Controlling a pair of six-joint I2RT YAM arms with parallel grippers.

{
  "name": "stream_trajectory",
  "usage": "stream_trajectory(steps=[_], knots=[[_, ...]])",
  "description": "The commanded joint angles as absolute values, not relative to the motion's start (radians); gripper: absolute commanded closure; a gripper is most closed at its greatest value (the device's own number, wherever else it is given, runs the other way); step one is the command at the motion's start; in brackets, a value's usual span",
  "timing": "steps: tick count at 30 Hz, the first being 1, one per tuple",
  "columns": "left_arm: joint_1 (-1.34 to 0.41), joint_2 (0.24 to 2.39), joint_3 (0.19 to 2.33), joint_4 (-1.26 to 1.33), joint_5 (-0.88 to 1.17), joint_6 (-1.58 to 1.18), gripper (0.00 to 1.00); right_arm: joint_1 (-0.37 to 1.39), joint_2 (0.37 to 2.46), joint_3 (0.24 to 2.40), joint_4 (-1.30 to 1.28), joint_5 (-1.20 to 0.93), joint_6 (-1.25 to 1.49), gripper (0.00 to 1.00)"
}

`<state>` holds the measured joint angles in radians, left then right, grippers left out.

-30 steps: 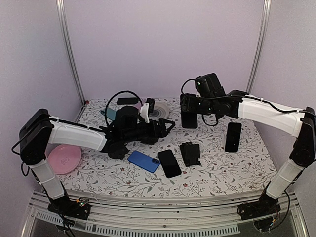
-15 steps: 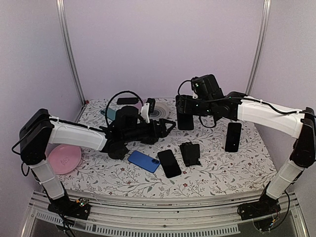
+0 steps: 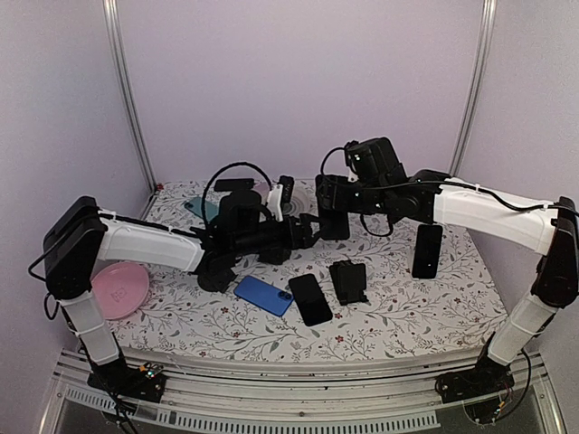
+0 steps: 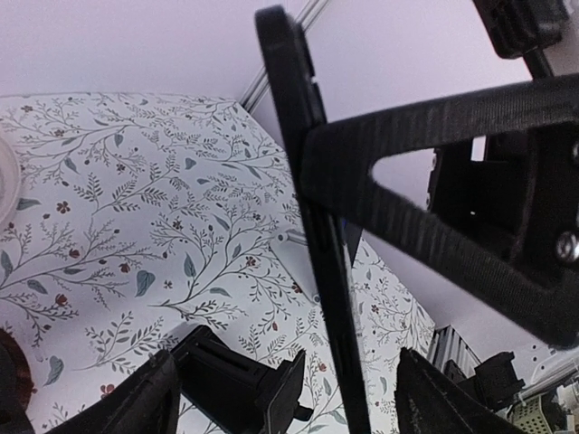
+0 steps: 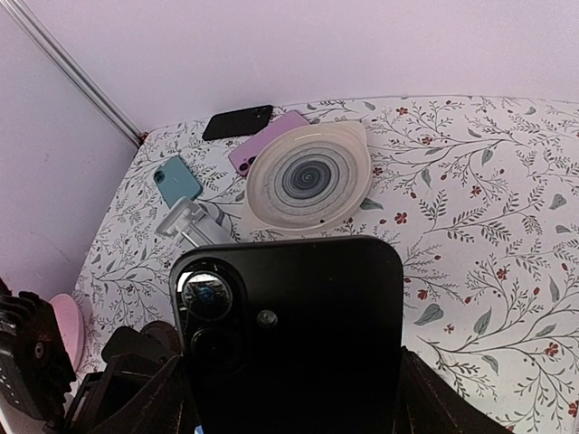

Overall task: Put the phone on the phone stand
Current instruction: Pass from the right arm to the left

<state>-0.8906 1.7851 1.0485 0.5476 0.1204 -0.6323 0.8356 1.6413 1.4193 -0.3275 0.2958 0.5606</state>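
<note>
A black phone hangs upright above the table, back and lenses facing the right wrist camera. My right gripper is shut on it from above. My left gripper reaches in from the left with its jaws open on either side of the phone's lower end. The left wrist view shows the phone edge-on in the gap, with a fingertip well off to the side. The black phone stand sits on the table below and nearer me, and is seen again low down.
A blue phone and a black phone lie left of the stand, with another black phone to its right. At the back are a swirl-patterned bowl, a teal phone, a purple phone and a black phone. A pink plate lies far left.
My right arm has carried the phone leftward. My left gripper has moved right to meet it, and its jaws now straddle the phone, slightly narrower than before.
</note>
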Motion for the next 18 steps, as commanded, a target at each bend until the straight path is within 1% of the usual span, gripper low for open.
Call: stream_trajectory(steps=[1, 11, 12, 16, 18], knots=[[-0.907, 1.814, 1.095, 0.552, 0.157, -0.622, 0.21, 0.854, 1.609, 1.427, -0.264, 0.29, 0.568, 0.45], [-0.91, 1.855, 1.158, 0.515, 0.197, -0.626, 0.48, 0.867, 1.621, 1.44, -0.273, 0.293, 0.563, 0.45], [-0.91, 1.857, 1.161, 0.514, 0.198, -0.627, 0.52, 0.867, 1.621, 1.442, -0.274, 0.293, 0.564, 0.45], [-0.91, 1.861, 1.163, 0.514, 0.196, -0.633, 0.79, 0.869, 1.621, 1.442, -0.275, 0.295, 0.563, 0.45], [-0.911, 1.861, 1.162, 0.515, 0.196, -0.635, 0.9, 0.87, 1.623, 1.44, -0.276, 0.295, 0.563, 0.45]])
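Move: The black phone, already held upright in the right hand, has its middle about 5 cm to the right, 3 cm ahead and 3 cm above the left gripper's fingers. The left fingers are some 5 cm to the left, 5 cm back and 5 cm below the right hand. From the left hand, a black stand sits on the table about 10 cm right, 5 cm back and 19 cm down. The table phone lies 10 cm straight back and 20 cm down. Close the open left gripper most of the way around the lower near-side edge of the phone, one finger on each face, while bringing it about 2.5 cm to the right and turning it some 5 degrees clockwise. Keep the right hand's grip, easing the phone about 1 cm left and 1 cm back towards the left fingers, then hold it still. ##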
